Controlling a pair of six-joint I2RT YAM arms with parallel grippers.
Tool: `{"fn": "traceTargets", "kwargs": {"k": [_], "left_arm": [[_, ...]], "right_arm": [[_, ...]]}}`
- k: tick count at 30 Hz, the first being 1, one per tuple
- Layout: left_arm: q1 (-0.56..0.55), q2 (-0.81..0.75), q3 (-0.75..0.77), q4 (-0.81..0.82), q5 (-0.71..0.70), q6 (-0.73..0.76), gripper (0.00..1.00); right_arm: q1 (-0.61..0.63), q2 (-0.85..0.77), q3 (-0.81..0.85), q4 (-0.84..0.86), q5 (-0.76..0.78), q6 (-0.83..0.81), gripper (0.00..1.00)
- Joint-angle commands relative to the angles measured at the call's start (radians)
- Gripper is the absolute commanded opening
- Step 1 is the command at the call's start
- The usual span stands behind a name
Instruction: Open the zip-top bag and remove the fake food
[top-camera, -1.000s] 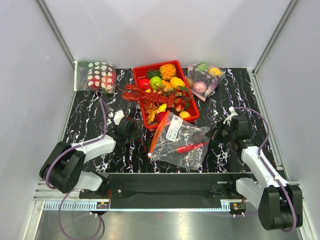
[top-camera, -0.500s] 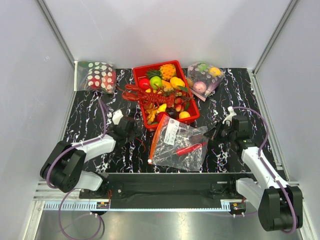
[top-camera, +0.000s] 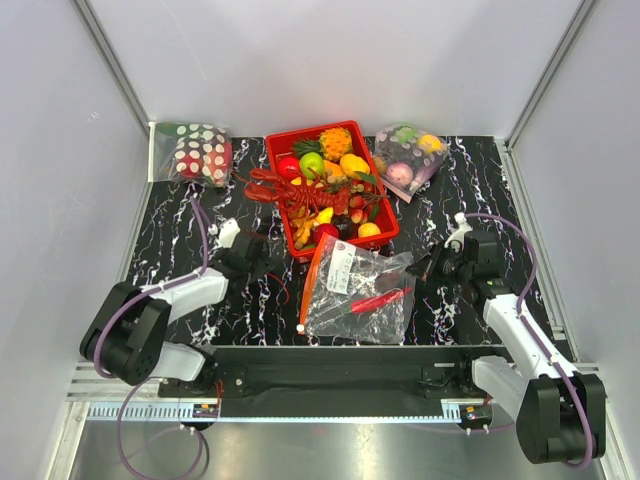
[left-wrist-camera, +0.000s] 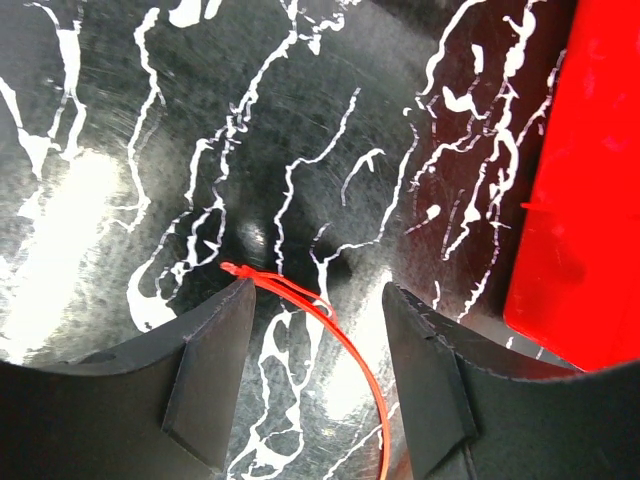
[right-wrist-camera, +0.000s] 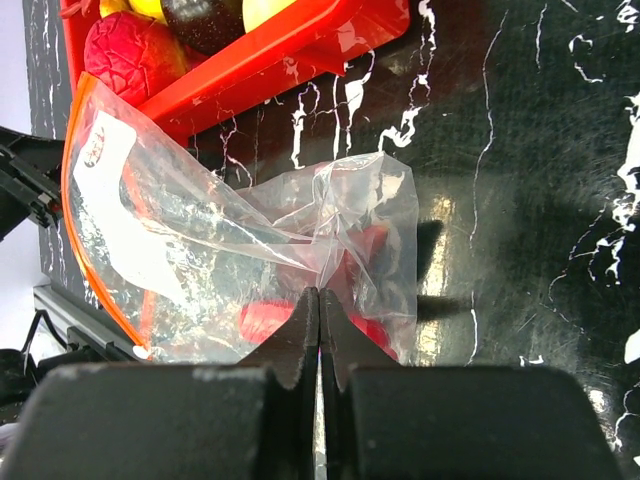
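Note:
The clear zip-top bag (top-camera: 350, 300) lies at the front centre, with its orange-red zip strip (top-camera: 312, 280) on the left and a white label (top-camera: 343, 266). A long red chili (top-camera: 377, 298) lies inside it. My right gripper (top-camera: 423, 268) is shut on the bag's crumpled right corner; the right wrist view shows the jaws (right-wrist-camera: 320, 296) pinching the plastic (right-wrist-camera: 200, 230) over the chili (right-wrist-camera: 262, 320). The red lobster (top-camera: 298, 195) lies over the red basket's left rim. My left gripper (top-camera: 264, 256) is open; a thin red strip (left-wrist-camera: 345, 345) runs between the fingers.
A red basket (top-camera: 385, 232) of fake fruit stands at the back centre, touching the bag's top. A white-dotted red bag (top-camera: 200, 152) is at the back left. A clear bag of pastel fruits (top-camera: 408, 155) is at the back right. Side walls stand close.
My left gripper has drawn back a little to the left. The bag has shifted and bunched slightly in my right gripper's hold, and the chili has moved with it.

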Motion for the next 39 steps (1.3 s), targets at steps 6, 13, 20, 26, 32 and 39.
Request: {"fn": "traceTargets", "kwargs": {"k": [6,13,20,26,32,39], "left_arm": [[0.015,0.062,0.103,-0.2,-0.021,0.062,0.6],[-0.002,0.12,0.159,-0.297,-0.067,0.025,0.57],[-0.052,0.179,0.213,-0.369,-0.093,-0.003,0.57],[-0.077,0.248,0.274,-0.413,-0.102,0.013,0.48],[-0.092,0.257,0.275,-0.42,-0.107,0.014,0.32],[-0.106,0.213,0.264,-0.438,-0.125,0.031,0.09]], "right_arm": [[-0.003,-0.007,0.017,0.053,-0.076,-0.01,0.0],[0.005,-0.025,0.014,0.073,-0.125,0.005,0.0],[0.034,-0.068,-0.009,0.081,-0.127,0.029,0.0],[0.034,-0.085,-0.029,0.093,-0.158,0.057,0.0],[0.034,-0.088,-0.018,0.09,-0.168,0.065,0.0],[0.034,-0.085,-0.012,0.078,-0.165,0.054,0.0]]}}
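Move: The thin red strip lies under the left fingers, its middle some 3 cm back, 2 cm right and 2 cm below; the zip-top bag's middle is about 16 cm right and 4 cm back, the red tray's 13 cm right and 17 cm ahead. The right hand already holds the bag by its far right corner; the red food inside is roughly 7 cm left, 5 cm back and 9 cm below. Left hand tips down, pinching the red strip; right hand carries the held bag left and up about 4 cm. ##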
